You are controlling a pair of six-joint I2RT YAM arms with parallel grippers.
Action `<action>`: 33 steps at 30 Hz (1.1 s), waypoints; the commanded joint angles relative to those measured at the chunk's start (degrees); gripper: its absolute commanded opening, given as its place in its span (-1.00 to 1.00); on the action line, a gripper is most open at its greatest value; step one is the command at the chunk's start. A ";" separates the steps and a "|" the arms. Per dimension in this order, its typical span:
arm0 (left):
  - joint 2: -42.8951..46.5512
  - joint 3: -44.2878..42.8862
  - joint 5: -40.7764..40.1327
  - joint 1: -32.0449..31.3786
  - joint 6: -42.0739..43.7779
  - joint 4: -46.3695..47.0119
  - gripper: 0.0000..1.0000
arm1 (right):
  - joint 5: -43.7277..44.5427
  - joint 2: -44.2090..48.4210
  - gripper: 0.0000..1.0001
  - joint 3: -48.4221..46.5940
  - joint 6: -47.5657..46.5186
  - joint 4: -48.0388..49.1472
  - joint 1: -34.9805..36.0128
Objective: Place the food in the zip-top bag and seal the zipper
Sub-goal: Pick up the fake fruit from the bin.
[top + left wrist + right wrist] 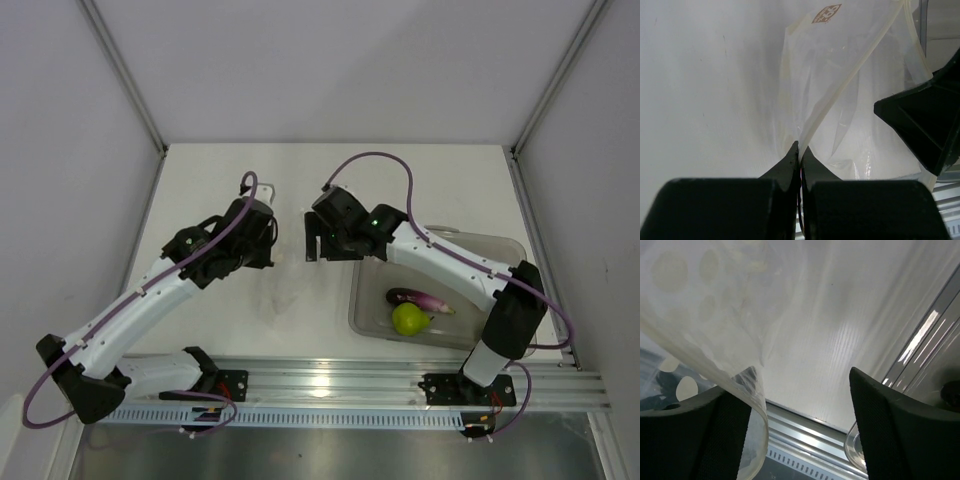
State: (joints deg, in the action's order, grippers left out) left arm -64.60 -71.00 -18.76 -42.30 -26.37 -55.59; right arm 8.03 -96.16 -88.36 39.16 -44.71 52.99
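Observation:
The zip-top bag (812, 65) is clear and crinkly, and it hangs above the table between my two grippers. My left gripper (800, 146) (272, 240) is shut on the bag's mouth edge, pinching the pale zipper (850, 75) strip. My right gripper (800, 410) (312, 238) stands open just to the right. The dotted bag (695, 300) film is draped over its left finger (730, 435) and is not clamped. Two pieces of food show in the tub at the right, a purple eggplant (420, 298) and a yellow-green pear (408, 319).
A rigid clear tub (500, 245) sits at the right of the table under the right arm. Its rim (855, 447) shows by the right finger. A metal rail (330, 380) runs along the near edge, and white walls close in the sides and back.

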 commanded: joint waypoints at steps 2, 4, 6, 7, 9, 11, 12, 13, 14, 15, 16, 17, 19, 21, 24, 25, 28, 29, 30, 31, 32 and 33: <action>0.70 0.43 0.83 0.29 0.79 2.68 -0.99 | 3.92 7.89 0.67 -2.35 0.74 0.15 0.45; 0.44 0.25 1.27 0.29 0.79 3.03 -0.99 | 4.62 10.71 0.70 -1.73 0.92 0.67 0.80; 0.00 -0.01 1.71 0.29 0.79 3.56 -0.99 | 5.50 14.83 0.85 -1.21 1.53 0.59 1.15; -0.09 -0.10 1.89 0.29 0.71 3.65 -0.99 | 6.11 16.17 0.86 -0.94 1.80 0.33 1.15; -0.44 -0.19 2.33 0.21 0.71 4.00 -0.99 | 7.34 20.63 0.99 -0.15 2.94 -0.90 0.80; -0.27 -0.19 3.12 0.29 0.53 4.26 -0.99 | 9.36 25.03 0.99 2.47 3.73 -3.44 -0.77; -0.09 -0.28 3.12 0.21 0.62 4.35 -0.99 | 10.07 26.27 0.99 2.49 4.08 -4.85 -1.83; 0.00 -0.19 3.47 0.20 0.62 4.35 -0.99 | 10.86 27.77 0.99 4.31 4.61 -6.25 -3.23; 0.00 -0.02 3.38 0.29 0.53 4.44 -0.99 | 11.30 29.09 0.99 5.38 4.70 -8.62 -4.90; 0.26 -0.01 3.38 0.21 0.53 4.44 -0.99 | 10.87 31.80 0.99 6.52 4.44 -9.69 -8.74; 0.44 0.16 3.30 0.29 0.62 4.44 -0.99 | 10.17 33.13 0.99 9.05 4.09 -11.09 -10.70; 0.53 0.25 3.30 0.29 0.53 4.53 -0.99 | 9.38 34.53 0.99 10.21 3.82 -11.71 -12.54; 0.44 0.25 3.38 0.29 0.53 4.44 -0.99 | 8.41 37.95 0.99 12.93 3.56 -13.81 -18.08; 0.44 -0.01 3.30 0.29 0.53 4.35 -0.99 | 7.79 39.46 0.99 13.82 3.21 -16.01 -21.77; 0.70 -0.02 3.47 0.29 0.70 4.35 -0.99 | 5.16 40.00 0.99 15.49 0.50 -20.50 -28.63; 0.79 -0.10 3.47 0.21 0.79 4.44 -0.99 | 3.59 39.74 0.99 16.45 -0.30 -20.59 -31.60; 0.70 -0.19 3.47 0.21 0.62 4.53 -0.99 | -1.26 39.38 0.97 21.81 1.79 -19.81 -34.44; 0.70 -0.10 3.73 0.29 0.62 4.53 -0.99 | -1.87 39.56 0.97 24.78 3.37 -19.11 -34.45; 0.61 -0.19 4.00 0.21 0.44 4.70 -0.99 | -3.62 39.91 0.97 26.38 5.21 -17.53 -34.53; 0.61 -0.28 4.35 0.29 0.36 4.79 -0.99 | -4.42 40.17 0.99 27.79 10.27 -16.56 -34.54; 0.53 -0.02 4.87 0.29 0.27 4.97 -0.99 | -5.73 41.22 0.99 30.76 13.02 -15.68 -34.45; 0.44 0.07 4.96 0.29 0.18 5.14 -0.99 | -9.49 41.84 0.99 32.18 15.57 -13.15 -34.45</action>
State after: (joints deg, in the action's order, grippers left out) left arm -64.93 -70.85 -15.51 -42.30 -26.44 -52.64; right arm 6.22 -56.51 -59.61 45.80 -61.45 18.74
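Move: From the open right hand, the green pear in the bin lies about 20 cm to the right, 7 cm back and 14 cm below. The eggplant is level fore and aft, some 23 cm right and 16 cm below; the zip-top bag hangs about 8 cm left, 2 cm ahead and 8 cm lower. From the left hand, pinching the bag, the pear is roughly 33 cm right, 4 cm back and 19 cm down. Right hand rises clear of the bag, arcs about 26 cm right over the bin, turning clockwise, fingers opening fully. ##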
